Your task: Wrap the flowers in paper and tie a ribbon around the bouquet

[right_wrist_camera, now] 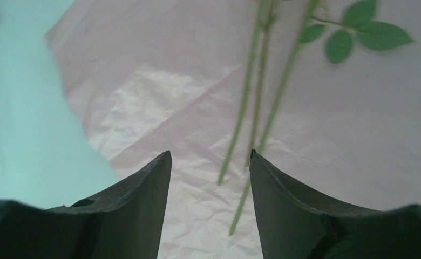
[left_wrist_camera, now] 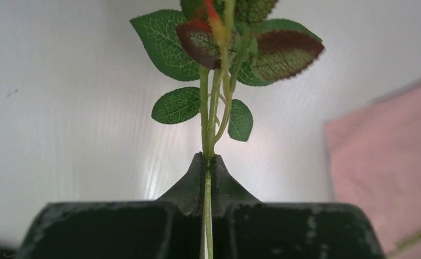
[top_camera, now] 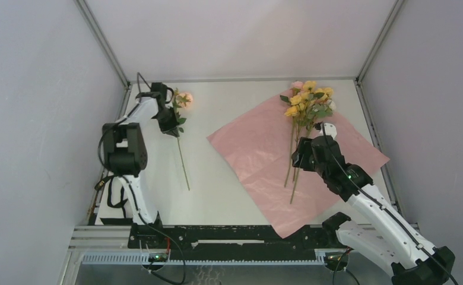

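A pink-lilac paper lies flat on the right half of the table. On it rest yellow, pink and white flowers, their stems pointing toward the near edge. My right gripper hovers open just above those stem ends, touching nothing. At the far left lies a single pink flower with a long stem. My left gripper is shut on that stem just below its leaves. The ribbon is out of view.
Grey enclosure walls with metal corner posts close in the table on three sides. A black rail runs along the near edge by the arm bases. The paper's corner reaches that rail.
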`<state>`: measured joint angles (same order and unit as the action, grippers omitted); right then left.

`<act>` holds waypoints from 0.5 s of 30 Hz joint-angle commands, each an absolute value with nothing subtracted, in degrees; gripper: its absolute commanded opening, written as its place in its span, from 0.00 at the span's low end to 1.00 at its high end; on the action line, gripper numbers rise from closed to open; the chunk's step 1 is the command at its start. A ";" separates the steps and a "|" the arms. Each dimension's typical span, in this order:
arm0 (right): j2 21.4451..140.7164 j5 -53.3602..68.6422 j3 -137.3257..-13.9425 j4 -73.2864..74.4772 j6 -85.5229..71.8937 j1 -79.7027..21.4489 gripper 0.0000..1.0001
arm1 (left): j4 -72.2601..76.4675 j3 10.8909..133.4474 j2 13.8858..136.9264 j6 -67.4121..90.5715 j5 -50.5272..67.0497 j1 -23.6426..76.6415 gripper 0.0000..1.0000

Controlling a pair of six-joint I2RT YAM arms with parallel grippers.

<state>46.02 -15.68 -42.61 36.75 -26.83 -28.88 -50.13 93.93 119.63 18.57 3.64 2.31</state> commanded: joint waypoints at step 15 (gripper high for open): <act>83.81 11.46 -66.42 -8.45 -25.26 -52.49 0.95 | -28.94 75.52 81.44 29.51 42.20 7.45 0.00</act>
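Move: The peach rose is already pinched at the stem in the left hand. Its middle lies about 14 cm ahead of the right hand, 46 cm to its left and some 13 cm lower. From the right hand, the bouquet's middle is roughly 17 cm ahead, 4 cm right and 14 cm down, while the paper's left corner is 18 cm ahead and 33 cm left. From the left hand, the bouquet is about 51 cm right and level ahead, the paper corner 13 cm right. The peach rose, still pinched by its stem, is swept up some 20 cm and then also rightward and a little back by the left hand, whose fingers swing from pointing down towards forward and right. Meanwhile the right hand leaves the bouquet stems and sweeps about 26 cm left and somewhat up towards the rose's stem, turning counter-clockwise and opening nearly wide. ##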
